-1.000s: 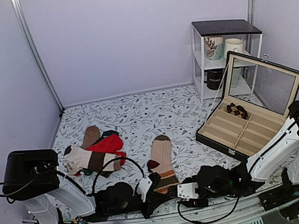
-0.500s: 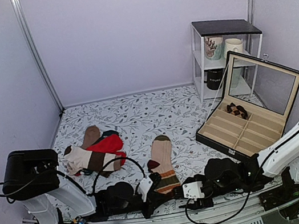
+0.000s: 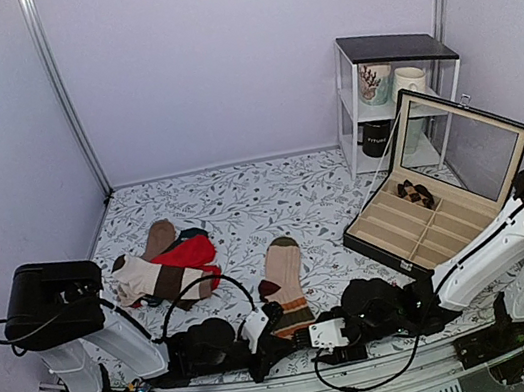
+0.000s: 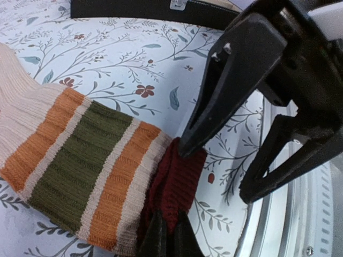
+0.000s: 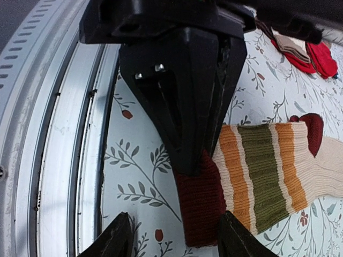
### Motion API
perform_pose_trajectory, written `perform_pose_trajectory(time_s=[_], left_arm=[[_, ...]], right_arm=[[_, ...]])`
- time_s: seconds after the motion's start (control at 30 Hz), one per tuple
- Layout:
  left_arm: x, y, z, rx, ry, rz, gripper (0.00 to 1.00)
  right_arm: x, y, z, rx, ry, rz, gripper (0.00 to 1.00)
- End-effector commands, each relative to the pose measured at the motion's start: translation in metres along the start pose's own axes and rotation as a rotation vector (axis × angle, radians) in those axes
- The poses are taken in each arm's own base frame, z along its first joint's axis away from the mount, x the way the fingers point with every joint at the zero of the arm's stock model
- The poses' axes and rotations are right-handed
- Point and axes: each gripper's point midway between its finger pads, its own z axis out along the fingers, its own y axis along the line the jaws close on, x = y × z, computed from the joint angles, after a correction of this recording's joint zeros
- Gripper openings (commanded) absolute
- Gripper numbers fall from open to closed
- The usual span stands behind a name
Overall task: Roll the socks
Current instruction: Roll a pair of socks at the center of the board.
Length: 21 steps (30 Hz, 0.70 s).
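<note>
The socks (image 3: 284,278) lie stacked on the floral cloth, brown toe far and striped leg toward the arms. The leg's orange and olive bands (image 4: 80,160) end in a dark maroon cuff (image 4: 179,182). My left gripper (image 4: 169,214) is shut on that cuff from the near side. In the right wrist view my right gripper (image 5: 176,225) stands open, low over the cloth. Its fingertips (image 5: 115,235) straddle the maroon cuff (image 5: 201,209), with a gap on the rail side. One right finger (image 4: 214,96) touches the cuff's far edge. In the top view the left gripper (image 3: 271,342) and right gripper (image 3: 307,338) meet there.
A pile of other socks (image 3: 167,263), with a bright red one (image 3: 191,252), lies at the left. An open black compartment box (image 3: 429,222) stands at the right and a small shelf with mugs (image 3: 391,92) behind it. A metal rail (image 5: 64,134) runs beside the cuff.
My right arm swung a little to the right and came back left, its gripper returning to the sock cuff. The left arm and the socks have not moved.
</note>
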Motion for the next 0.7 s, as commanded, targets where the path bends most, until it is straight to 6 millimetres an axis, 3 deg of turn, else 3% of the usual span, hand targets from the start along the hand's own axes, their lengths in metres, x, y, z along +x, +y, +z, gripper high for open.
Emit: perform_pose_trajectory(time_s=[0.0,0.23,0.47,0.67], left_arm=[[0.112,0.030,-0.021,-0.087,0.408,0.006,0.00],[0.114,0.030,-0.020,-0.084,0.415,0.004,0.00],[0.103,0.028,-0.019,-0.081,0.386,0.014,0.02],[0.063,0.023,-0.028,-0.118,0.276,0.091,0.38]], right_arm=[[0.016,0.003,0.010,-0.010,0.055,0.026,0.55],[0.024,0.008,0.013,-0.028,0.073,0.060,0.50],[0.041,0.012,0.017,-0.034,0.136,0.136,0.35],[0.050,0.014,0.017,-0.090,0.172,0.312,0.22]])
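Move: The rolled dark-red cuff lies across the near end of the sock. The left hand already pinches it near its left end, its middle some 2 cm to that hand's right and level with it. From the right hand, whose open fingers straddle the cuff's right end, that middle is about 3 cm left, 1 cm ahead and 2 cm below. The sock's dark heel lies about 13 cm ahead of the right hand and 7 cm left, its toe 24 cm ahead and 2 cm left. Down about 1.5 cm goes the right hand first, its open fingers settling around the right end of the rolled cuff; then they close to under half their gap while the hand eases about 1 cm forward and turns slightly clockwise. The left hand stays put with its pinch on the left end, and only late opens by roughly a quarter, beginning to rise. ##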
